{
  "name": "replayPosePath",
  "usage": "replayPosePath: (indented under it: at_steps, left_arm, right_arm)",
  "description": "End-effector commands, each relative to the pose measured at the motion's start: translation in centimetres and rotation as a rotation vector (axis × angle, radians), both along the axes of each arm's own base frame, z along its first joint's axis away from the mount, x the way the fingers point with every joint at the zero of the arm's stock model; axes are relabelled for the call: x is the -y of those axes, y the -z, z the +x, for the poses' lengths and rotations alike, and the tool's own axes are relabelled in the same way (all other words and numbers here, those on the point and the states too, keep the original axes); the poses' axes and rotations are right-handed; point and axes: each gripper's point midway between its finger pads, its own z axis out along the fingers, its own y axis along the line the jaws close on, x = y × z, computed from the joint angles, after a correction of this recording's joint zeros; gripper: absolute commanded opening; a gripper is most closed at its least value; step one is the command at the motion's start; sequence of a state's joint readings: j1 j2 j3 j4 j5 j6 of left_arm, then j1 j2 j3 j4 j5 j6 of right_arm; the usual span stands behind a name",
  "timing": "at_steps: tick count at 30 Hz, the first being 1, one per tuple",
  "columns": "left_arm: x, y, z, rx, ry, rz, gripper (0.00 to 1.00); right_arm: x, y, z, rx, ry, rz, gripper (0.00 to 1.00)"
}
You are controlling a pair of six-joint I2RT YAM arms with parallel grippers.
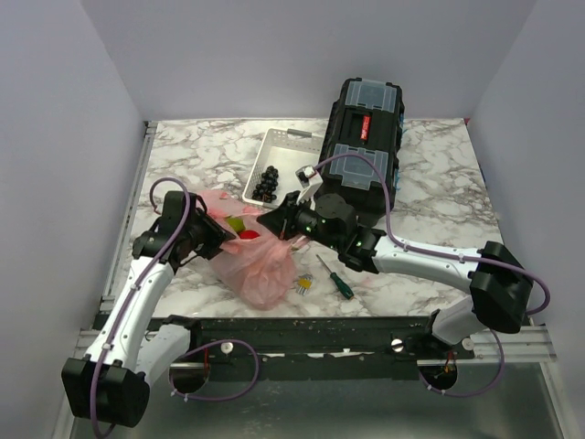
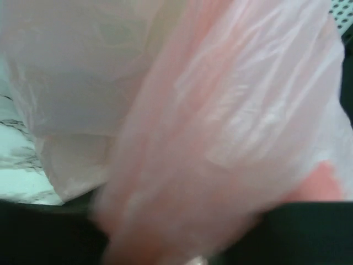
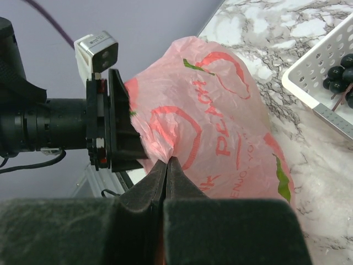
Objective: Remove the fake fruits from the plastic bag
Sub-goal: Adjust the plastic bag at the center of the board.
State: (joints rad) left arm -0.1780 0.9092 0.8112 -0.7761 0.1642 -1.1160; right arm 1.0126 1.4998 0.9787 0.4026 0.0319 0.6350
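Note:
The pink-red plastic bag (image 1: 258,265) lies on the marble table between both arms. It fills the left wrist view (image 2: 209,138), blurred. My left gripper (image 1: 218,234) grips the bag's left edge, and the film bunches down into its jaws. My right gripper (image 3: 167,161) is shut on a pinch of the bag's rim; it shows in the top view (image 1: 277,222). In the opening between them I see a red fruit (image 1: 249,235) and a yellow-green fruit (image 1: 236,222). The other fruits are hidden inside the bag (image 3: 220,138).
A white tray (image 1: 285,146) with black grapes (image 1: 268,181) stands behind the bag; it also shows in the right wrist view (image 3: 322,83). A black toolbox (image 1: 366,137) lies at the back right. A green-handled screwdriver (image 1: 336,277) and a small yellow item (image 1: 303,285) lie right of the bag.

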Motion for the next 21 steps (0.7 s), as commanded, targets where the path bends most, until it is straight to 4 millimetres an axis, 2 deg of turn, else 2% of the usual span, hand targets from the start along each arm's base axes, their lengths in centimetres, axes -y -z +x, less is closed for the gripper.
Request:
replayPosePath:
  at_steps: [1, 2, 3, 7, 13, 15, 17, 19, 21]
  left_arm:
    - [-1.8, 0.0, 0.9, 0.041, 0.019, 0.144, 0.2]
    - [-2.2, -0.1, 0.9, 0.053, 0.045, 0.186, 0.05]
    - [-2.8, -0.4, 1.0, 0.065, 0.056, 0.227, 0.0]
    - [-5.4, -2.5, 1.2, 0.131, 0.102, 0.401, 0.0]
    - [-8.2, -9.1, 1.1, 0.422, 0.163, 0.628, 0.0]
    - [-8.2, -11.0, 0.7, 0.537, 0.186, 0.661, 0.0]
    - [-7.3, -11.7, 0.0, 0.615, 0.231, 0.646, 0.0]
    - [-5.7, -11.2, -0.6, 0.648, 0.306, 0.592, 0.0]
    - [-4.3, -10.1, -1.0, 0.641, 0.382, 0.537, 0.0]
  right_arm:
    - [0.9, -0.6, 0.7, 0.04, 0.049, -0.016, 0.01]
    - [1.5, -0.4, 1.2, 0.044, 0.084, -0.031, 0.01]
    - [2.1, -0.3, 1.8, 0.051, 0.128, -0.047, 0.01]
    - [4.8, 0.7, 3.8, 0.094, 0.278, -0.16, 0.01]
    - [8.7, 2.2, 7.0, 0.094, 0.445, -0.312, 0.01]
    - [10.1, 2.5, 7.9, 0.089, 0.488, -0.346, 0.01]
    - [11.0, 2.3, 8.5, 0.097, 0.505, -0.369, 0.01]
    - [10.8, 1.8, 8.4, 0.123, 0.476, -0.386, 0.01]
    - [9.6, 1.3, 8.0, 0.144, 0.4, -0.391, 0.01]
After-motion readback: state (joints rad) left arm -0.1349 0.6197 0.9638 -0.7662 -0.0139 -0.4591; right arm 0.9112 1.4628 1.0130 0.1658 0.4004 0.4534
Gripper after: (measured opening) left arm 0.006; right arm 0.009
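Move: The bag's left rim lies right between the left gripper's half-open fingers, about 1 cm ahead and 1 cm down; inside the bag, the red fruit is some 5 cm right and 2 cm ahead, the green fruit 3 cm right and 5 cm ahead, both roughly 6 cm below. The right gripper already pinches the opposite edge, with that left rim about 9 cm left, 5 cm back and 8 cm below. From it, the white basket's middle is 15 cm ahead, 4 cm right, 20 cm down. Shut the left gripper on the bag's left rim, then haul it up about 11 cm and some 6 cm left, tilting the fingers up from pointing down and raising the hand's left side. Keep the right fingers shut while drawing that hand right and forward, about 9 cm and 8 cm, towards the basket's near end, slightly down and turning clockwise some 25 degrees; the bag comes free of them. ##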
